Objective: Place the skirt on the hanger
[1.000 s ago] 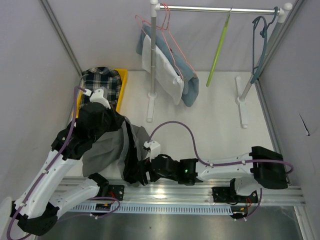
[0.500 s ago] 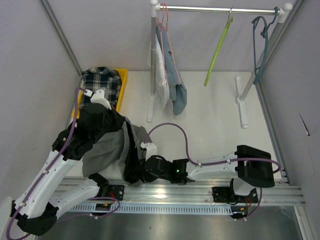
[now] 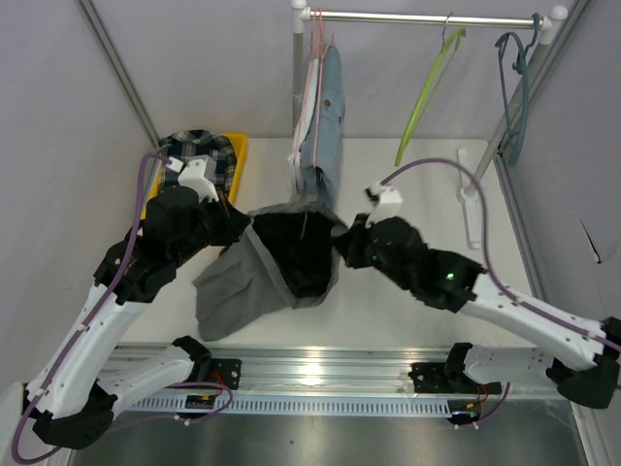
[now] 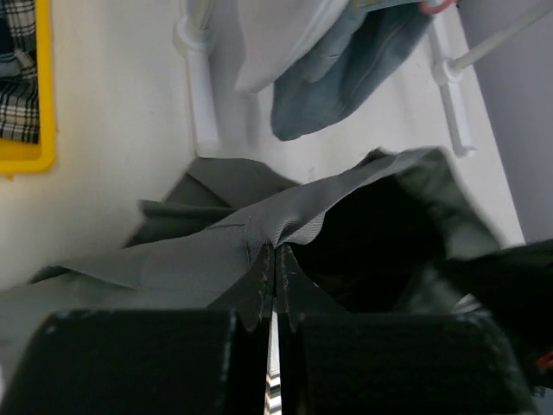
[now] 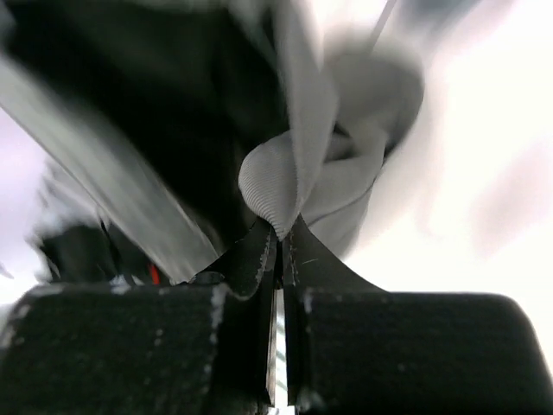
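Observation:
The grey skirt (image 3: 247, 286) with its black lining hangs stretched open between both grippers above the table, the waist opening facing up. My left gripper (image 3: 243, 225) is shut on the waistband's left side, and my right gripper (image 3: 344, 243) is shut on its right side. In the left wrist view the gripper (image 4: 276, 252) pinches the ribbed waistband of the skirt (image 4: 173, 268). The right wrist view shows that gripper (image 5: 281, 232) clamped on a fold of the skirt's band (image 5: 276, 181). An empty green hanger (image 3: 432, 83) and an empty blue hanger (image 3: 514, 78) hang on the rail (image 3: 417, 16).
A pink hanger (image 3: 315, 44) carrying blue and white garments (image 3: 325, 116) hangs at the rail's left end, just beyond the skirt. A yellow bin (image 3: 239, 155) holding a plaid shirt (image 3: 199, 155) sits at the far left. The rack's feet (image 3: 471, 209) stand on the table.
My right gripper has shut on the skirt's waistband and moved up and right, spreading the skirt open. My left gripper rose with its side. The garments on the pink hanger swung.

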`<state>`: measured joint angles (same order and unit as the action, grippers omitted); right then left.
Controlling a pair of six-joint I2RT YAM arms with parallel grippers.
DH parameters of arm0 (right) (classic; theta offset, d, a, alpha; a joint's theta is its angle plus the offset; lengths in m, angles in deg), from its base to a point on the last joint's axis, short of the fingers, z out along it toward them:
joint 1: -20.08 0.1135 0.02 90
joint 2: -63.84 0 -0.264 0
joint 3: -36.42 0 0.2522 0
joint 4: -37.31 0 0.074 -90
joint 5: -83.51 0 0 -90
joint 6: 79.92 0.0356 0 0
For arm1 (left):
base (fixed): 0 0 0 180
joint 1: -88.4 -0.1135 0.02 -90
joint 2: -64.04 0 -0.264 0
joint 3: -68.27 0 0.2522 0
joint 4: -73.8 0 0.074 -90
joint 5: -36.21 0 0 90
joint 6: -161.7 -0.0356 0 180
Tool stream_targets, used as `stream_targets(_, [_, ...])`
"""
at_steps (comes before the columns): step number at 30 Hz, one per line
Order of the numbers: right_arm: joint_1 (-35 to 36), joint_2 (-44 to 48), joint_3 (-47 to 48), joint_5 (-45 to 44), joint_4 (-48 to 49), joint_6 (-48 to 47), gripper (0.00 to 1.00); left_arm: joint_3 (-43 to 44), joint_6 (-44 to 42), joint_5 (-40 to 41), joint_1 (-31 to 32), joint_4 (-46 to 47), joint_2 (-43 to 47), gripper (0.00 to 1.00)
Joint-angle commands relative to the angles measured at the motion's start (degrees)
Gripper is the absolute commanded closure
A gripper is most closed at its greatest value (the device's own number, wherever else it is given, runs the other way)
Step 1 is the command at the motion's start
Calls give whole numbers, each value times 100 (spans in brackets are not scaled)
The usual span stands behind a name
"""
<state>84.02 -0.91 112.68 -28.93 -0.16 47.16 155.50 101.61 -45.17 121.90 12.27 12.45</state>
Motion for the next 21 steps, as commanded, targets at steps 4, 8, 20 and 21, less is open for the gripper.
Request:
stream_targets(4, [-900, 543, 1158, -174, -1565, -904, 100, 300, -179, -668, 43, 154, -228, 100])
stream_targets(8, [-989, 647, 1063, -270, -1813, -826, 100, -43, -257, -801, 43, 390, -351, 100])
stream_targets(20, [-1876, 947, -1247, 71, -1366, -131, 100, -1712, -30, -1644, -36, 1559, -1054, 100])
stream_targets(21, [-1981, 955, -1423, 203, -1226, -113, 100, -1853, -3, -1679, -36, 1673, -1107, 100])
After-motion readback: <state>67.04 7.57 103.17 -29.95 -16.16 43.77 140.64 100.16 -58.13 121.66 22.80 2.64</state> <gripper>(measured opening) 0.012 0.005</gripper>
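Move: Both hands already grip the grey skirt's waist, held up off the table. The open middle of the table, where it is being brought down, lies about 18 cm right, 5 cm ahead and 29 cm below the left hand, and some 5 cm left, 8 cm ahead and 23 cm below the right. From the left hand, the hanging denim skirt is roughly 35 cm ahead, 21 cm right and about level; the rack's left foot is 32 cm ahead, 11 cm right, 28 cm below. Keeping its pinch on the waist, the right hand finishes its upward flick, rising about 8 cm while going right and slightly forward, then swings down towards the table and on to the right, ending some 14 cm right of and 8 cm below its start, rolled with its left side down and turned clockwise. The left hand, also still pinching, barely rises, then sinks about 12 cm in all and drifts right, its fingers tipping down some 15 degrees and turning slightly clockwise. ##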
